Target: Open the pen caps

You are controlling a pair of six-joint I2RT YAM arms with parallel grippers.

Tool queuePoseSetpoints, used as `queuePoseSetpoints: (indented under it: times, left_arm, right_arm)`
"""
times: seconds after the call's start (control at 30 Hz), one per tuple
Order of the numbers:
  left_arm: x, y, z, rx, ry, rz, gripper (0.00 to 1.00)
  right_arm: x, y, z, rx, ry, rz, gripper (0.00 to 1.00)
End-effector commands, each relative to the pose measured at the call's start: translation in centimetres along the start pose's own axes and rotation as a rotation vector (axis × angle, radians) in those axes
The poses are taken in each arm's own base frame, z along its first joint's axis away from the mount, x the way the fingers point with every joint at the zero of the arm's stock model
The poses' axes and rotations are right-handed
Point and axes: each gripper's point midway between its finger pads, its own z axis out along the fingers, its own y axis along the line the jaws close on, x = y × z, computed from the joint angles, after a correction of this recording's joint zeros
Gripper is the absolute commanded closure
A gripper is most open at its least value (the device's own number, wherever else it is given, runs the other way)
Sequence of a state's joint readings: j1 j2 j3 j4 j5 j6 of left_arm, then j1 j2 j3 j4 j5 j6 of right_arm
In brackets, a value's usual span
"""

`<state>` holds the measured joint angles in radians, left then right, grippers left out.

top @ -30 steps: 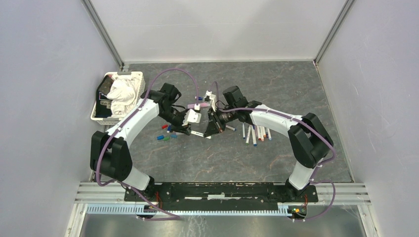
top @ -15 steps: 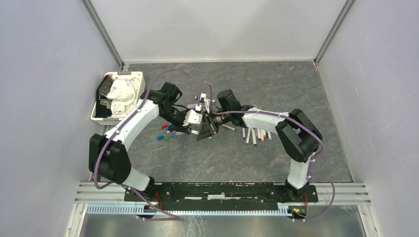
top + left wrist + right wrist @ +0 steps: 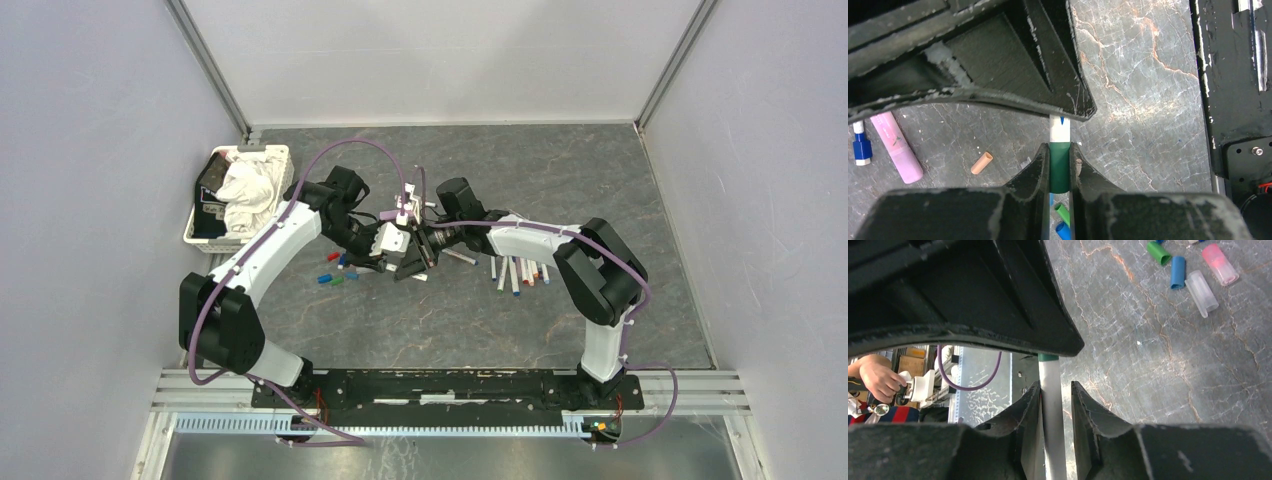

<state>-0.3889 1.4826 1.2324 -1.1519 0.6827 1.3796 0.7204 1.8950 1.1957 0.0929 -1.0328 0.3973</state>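
My left gripper (image 3: pixel 1059 146) is shut on the green pen cap (image 3: pixel 1059 167) of a white marker barrel (image 3: pixel 1059 134). The barrel runs forward under the other gripper's black body. My right gripper (image 3: pixel 1055 384) stands round the same barrel (image 3: pixel 1050 405). One finger touches it, a narrow gap shows at the other, and the green end (image 3: pixel 1048 357) peeks out beyond. In the top view both grippers meet nose to nose at mid-table (image 3: pixel 407 260). Loose pen caps lie on the table: orange (image 3: pixel 982 163), green (image 3: pixel 1159 252), blue (image 3: pixel 1177 272), clear (image 3: pixel 1202 286) and pink (image 3: pixel 1220 264).
Several white markers (image 3: pixel 515 272) lie in a row to the right of the grippers. More small caps (image 3: pixel 335 277) are scattered to their left. A white basket (image 3: pixel 200 215) holding a white cloth (image 3: pixel 248 190) stands at the left wall.
The right arm has swung left until its gripper closes in on the left gripper and the pen it holds. The left arm has barely moved.
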Motion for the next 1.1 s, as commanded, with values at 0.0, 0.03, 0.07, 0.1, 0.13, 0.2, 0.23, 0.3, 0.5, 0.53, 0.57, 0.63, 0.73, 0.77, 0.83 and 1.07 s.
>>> queuePoseSetpoints:
  times: [0.0,0.03,0.07,0.1,0.13,0.2,0.23,0.3,0.5,0.53,0.57,0.63,0.73,0.77,0.83,1.07]
  left_arm:
    - [-1.6,0.0,-1.1,-0.025,-0.016,0.026,0.98]
    - [-1.6,0.0,-1.1,-0.025,-0.018,0.024,0.98]
    - [-1.6,0.1,-1.1,-0.026,-0.016,0.024,0.98]
    - [-1.5,0.1,-1.2,-0.026,-0.014,0.023,0.98]
    - [-1.5,0.1,-1.2,-0.027,-0.010,0.024,0.98]
    - [-1.2,0.3,-1.2,-0.035,0.007,0.025,0.98]
    - [-0.9,0.4,-1.3,-0.042,0.024,0.021,0.98]
    - [0.0,0.7,-1.4,-0.052,0.069,0.018,0.98]
    - [3.8,2.6,-3.7,-0.118,0.236,-0.022,0.98]
    - [4.2,3.0,-4.4,-0.132,0.243,-0.027,0.98]
    - [4.8,3.3,-4.9,-0.144,0.252,-0.035,0.98]
    - [5.9,4.1,-6.1,-0.177,0.273,-0.042,0.98]
    - [7.5,4.8,-7.3,-0.215,0.300,-0.064,0.98]
    - [7.9,5.0,-7.5,-0.225,0.305,-0.069,0.98]
    - [8.3,5.4,-7.5,-0.241,0.297,-0.079,0.98]
    - [9.6,6.2,-3.8,-0.260,0.200,-0.180,0.98]
  right_arm:
    - [-2.4,1.0,0.5,-0.032,-0.033,-0.060,0.69]
    - [-2.4,0.9,0.5,-0.033,-0.032,-0.058,0.72]
    - [-2.4,0.9,0.6,-0.034,-0.032,-0.055,0.76]
    - [-2.3,0.9,0.6,-0.035,-0.030,-0.051,0.81]
    - [-2.2,0.8,0.5,-0.035,-0.028,-0.051,0.87]
    - [-1.9,0.8,0.5,-0.033,-0.021,-0.049,0.99]
    - [-1.6,0.6,0.4,-0.029,-0.016,-0.046,1.00]
    - [-1.0,0.4,0.2,-0.015,0.000,-0.051,1.00]
    - [1.6,-0.8,-2.0,0.051,0.030,-0.031,1.00]
    - [2.1,-1.1,-2.5,0.064,0.031,-0.028,1.00]
    - [2.6,-1.2,-3.0,0.071,0.031,-0.024,1.00]
    - [3.1,-1.4,-3.9,0.087,0.021,-0.023,1.00]
    - [3.7,-1.8,-5.1,0.114,0.013,-0.023,1.00]
    - [3.9,-1.9,-5.4,0.123,0.017,-0.022,1.00]
    - [3.7,-2.7,-6.3,0.172,0.011,-0.020,1.00]
    - [2.2,-10.7,-14.0,0.764,-0.087,0.046,1.00]
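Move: The left fingers already hold the green cap; the marker's white body lies between the right hand's open fingers, its middle about 3 cm to the right and 1 cm back of that hand, and some 5 cm right and 2 cm back of the left. Roughly 12 cm below the left hand are the heap of loose caps, 10 cm left and 2 cm back, and the beige cap, 2 cm left and 3 cm ahead. A blue-capped marker lies 13 cm right of the right hand, 2 cm ahead and 12 cm down. Close the right fingers on the white body just behind the green cap while the left keeps its pinch, then pull the two apart. Swing the left gripper left and forward, about 12 cm in all, turning it counter-clockwise; draw the right gripper some 10 cm right, then also down and forward, turning clockwise, both keeping their hold. ##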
